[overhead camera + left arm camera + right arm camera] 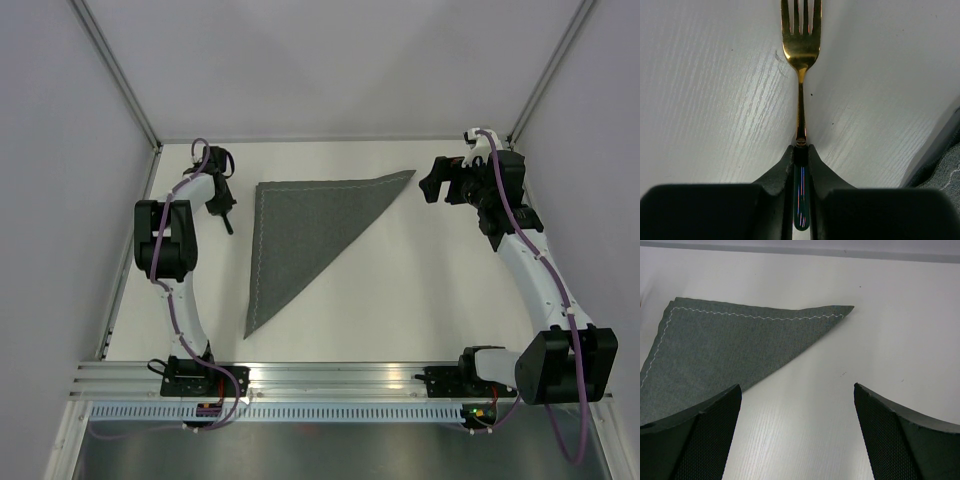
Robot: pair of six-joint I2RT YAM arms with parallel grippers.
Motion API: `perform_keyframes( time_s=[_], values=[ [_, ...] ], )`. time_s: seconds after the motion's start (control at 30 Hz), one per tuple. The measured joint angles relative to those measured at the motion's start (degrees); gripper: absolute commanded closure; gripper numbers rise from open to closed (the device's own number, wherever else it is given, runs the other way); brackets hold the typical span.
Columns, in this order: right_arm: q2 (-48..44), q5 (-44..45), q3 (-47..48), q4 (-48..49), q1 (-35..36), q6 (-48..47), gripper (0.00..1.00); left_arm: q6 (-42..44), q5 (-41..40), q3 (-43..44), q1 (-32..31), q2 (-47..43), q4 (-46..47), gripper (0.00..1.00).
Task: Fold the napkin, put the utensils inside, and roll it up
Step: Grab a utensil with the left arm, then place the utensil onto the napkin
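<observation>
The napkin [300, 235], dark grey with a light stitched edge, lies folded into a triangle on the white table; its point also shows in the right wrist view [730, 345]. Left of it, my left gripper [222, 205] is shut on a fork [801, 50] with a gold head and a dark handle. The jaws pinch the handle [800, 149] and the tines point away over the table. An edge of the napkin [945, 167] shows at that view's lower right. My right gripper [432, 182] hovers open beside the napkin's right tip, nothing between its fingers [797, 395].
White walls with metal frame posts [120, 70] enclose the table at back and sides. An aluminium rail [320, 375] carrying both arm bases runs along the near edge.
</observation>
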Motion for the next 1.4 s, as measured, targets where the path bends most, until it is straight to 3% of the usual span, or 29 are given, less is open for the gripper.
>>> perform_keyframes(
  time_s=[0.37, 0.77, 1.13, 1.4],
  values=[
    [0.00, -0.02, 0.00, 0.00, 0.00, 0.00, 0.02, 3.78, 3.08, 0.00, 0.22, -1.33, -1.66, 0.98],
    [0.13, -0.07, 0.00, 0.00, 0.00, 0.00, 0.02, 9.64, 13.64, -0.17, -1.16, -11.10, -1.51, 0.98],
    [0.26, -0.04, 0.00, 0.00, 0.00, 0.00, 0.02, 24.15, 28.52, -0.44, -20.06, -13.94, -0.61, 0.98],
    [0.31, -0.04, 0.00, 0.00, 0.00, 0.00, 0.02, 30.84, 30.95, 2.34, -27.80, -10.45, -1.31, 0.98]
  ],
)
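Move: The left hand already pinches the fork at the top of its dark handle, down at the table. The fork's middle is about 3 cm ahead of the hand and 1 cm to its left. The folded napkin's middle lies some 25 cm to the hand's right and 7 cm back, 1 cm below. The napkin's far left corner is about 8 cm ahead and 8 cm right. From the right hand, the napkin's middle is roughly 28 cm left, about level, and 24 cm below. Upward first, then sweeping right: the left hand lifts the pinched fork almost straight up by some 10 cm, then swings it about 29 cm to the right and a little back, over the folded napkin. The wrist turns roughly 70 degrees clockwise along the way. The fingers keep their grip, and the hand begins to sink slightly at the end. ##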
